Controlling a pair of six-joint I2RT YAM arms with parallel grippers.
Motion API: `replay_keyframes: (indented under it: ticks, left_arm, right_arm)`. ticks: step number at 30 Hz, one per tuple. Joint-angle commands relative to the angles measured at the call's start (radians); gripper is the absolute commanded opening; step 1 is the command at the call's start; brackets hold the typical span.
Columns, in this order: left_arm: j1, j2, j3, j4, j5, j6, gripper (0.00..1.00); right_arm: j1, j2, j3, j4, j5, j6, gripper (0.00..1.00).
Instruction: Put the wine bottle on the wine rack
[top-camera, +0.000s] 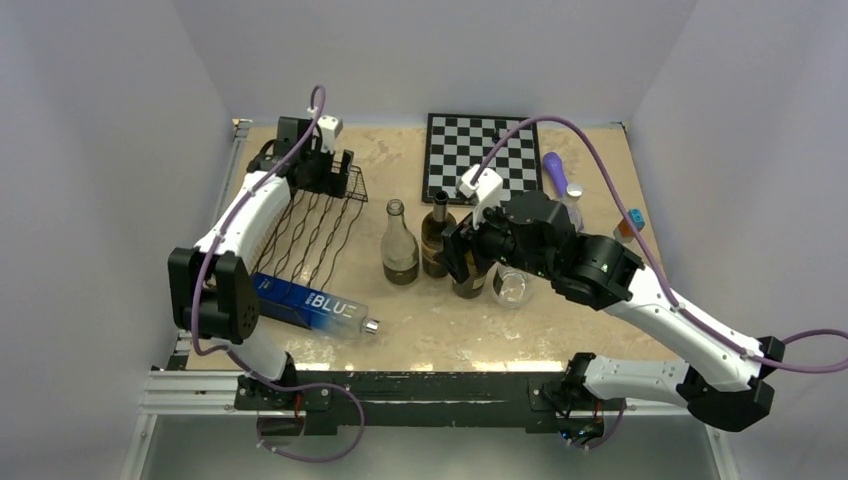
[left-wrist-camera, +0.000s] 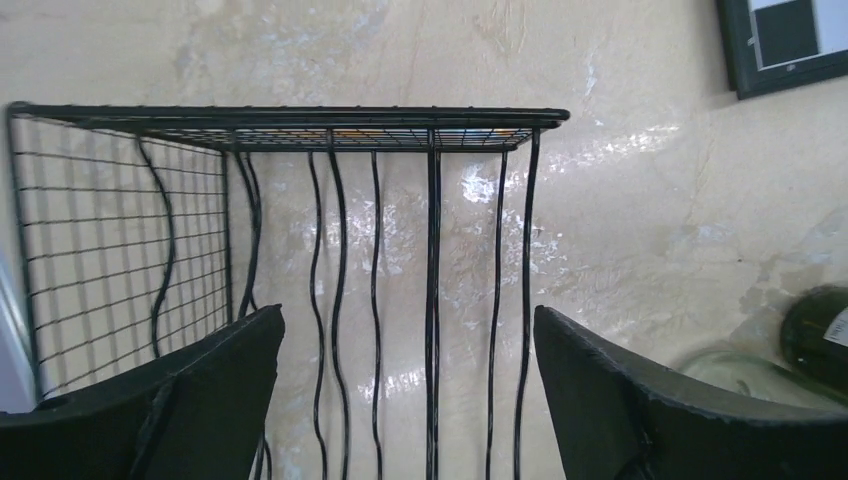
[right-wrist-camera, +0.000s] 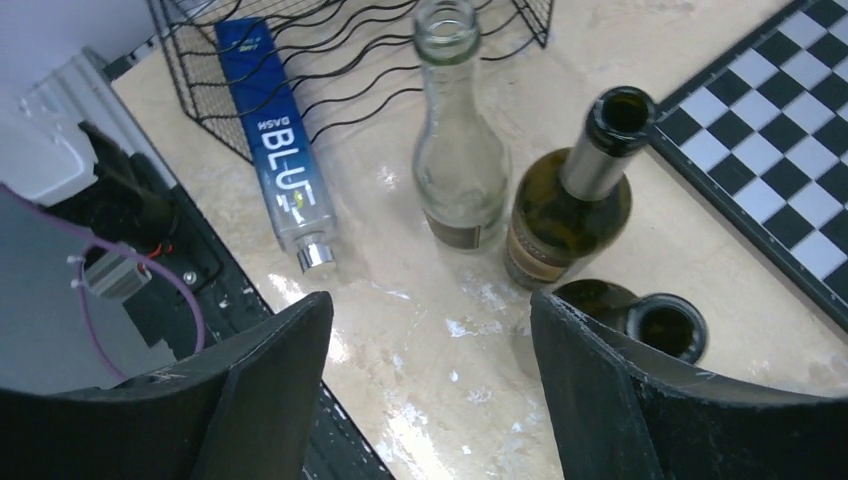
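Observation:
The black wire wine rack (top-camera: 312, 228) lies at the table's left. My left gripper (top-camera: 330, 168) hovers over its far mesh end, open, with only rack wires (left-wrist-camera: 340, 250) showing below the jaws (left-wrist-camera: 410, 340). Two dark wine bottles stand mid-table: one (top-camera: 436, 235) beside a clear glass bottle (top-camera: 400, 245), the other (top-camera: 470, 280) under my right gripper (top-camera: 465, 255). In the right wrist view that gripper (right-wrist-camera: 430, 320) is open over bare table, with the near bottle's mouth (right-wrist-camera: 665, 325) just outside its right finger (right-wrist-camera: 640, 400) and the other wine bottle (right-wrist-camera: 575, 195) beyond.
A blue bottle (top-camera: 312, 305) lies on its side at the rack's near end. A drinking glass (top-camera: 512, 286) stands right of the bottles. The chessboard (top-camera: 480, 150) lies at the back, with a purple object (top-camera: 556, 170) and a small orange-and-blue item (top-camera: 632, 222) to its right.

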Motion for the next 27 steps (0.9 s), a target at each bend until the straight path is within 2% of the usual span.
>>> replay_keyframes:
  ticks: [1, 5, 9, 12, 18, 23, 25, 27]
  left_arm:
    - [0.011, -0.18, -0.031, 0.057, -0.043, -0.058, 0.99]
    - [0.073, -0.292, -0.044, 0.028, -0.039, -0.164, 0.99]
    - [0.117, -0.374, -0.071, -0.05, -0.148, -0.218, 0.99]
    - [0.193, -0.42, -0.113, -0.107, -0.184, -0.294, 0.99]
    - [0.374, -0.451, -0.212, -0.175, -0.149, -0.442, 0.99]
    - [0.481, -0.458, -0.292, -0.176, -0.146, -0.515, 0.99]
    - [0.519, -0.466, -0.325, -0.166, -0.14, -0.525, 0.98]
    - [0.543, -0.472, -0.341, -0.162, -0.142, -0.528, 0.98]
  right_arm:
    - [0.061, 0.008, -0.002, 0.027, -0.088, -0.102, 0.75]
    - [0.175, 0.068, 0.001, 0.034, -0.068, -0.134, 0.73]
    - [0.252, 0.145, -0.021, 0.067, -0.063, -0.144, 0.71]
    - [0.299, 0.219, -0.04, 0.086, -0.078, -0.173, 0.68]
    - [0.358, 0.344, -0.106, 0.192, -0.057, -0.246, 0.56]
    - [0.403, 0.417, -0.179, 0.349, 0.012, -0.275, 0.53]
    - [0.409, 0.454, -0.201, 0.406, 0.032, -0.263, 0.49]
    - [0.41, 0.494, -0.218, 0.454, 0.036, -0.247, 0.37]
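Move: Off to the right hand's left lies the blue bottle, on the near end of the rack: its middle some 24 cm left, about level fore and aft, 28 cm below, its cap end pointing right and back. From that hand the clear bottle stands 7 cm ahead and 6 cm left; the nearest dark bottle, 10 cm ahead and straight in line. From the left hand, the rack's middle is about 10 cm back, 7 cm left and 11 cm below, the blue bottle 23 cm back and 2 cm left. Swooping down some 20 cm, left 13 and back 10, the right hand heads for the blue bottle's cap end, at first mostly left and back, then mostly down, swinging counter-clockwise, tipping its fingers down and partly closing them. The wide-open left hand rises about 12 cm, then sinks again, going left 18 and back 14 to the rack's left side, turning some 55 degrees counter-clockwise. ##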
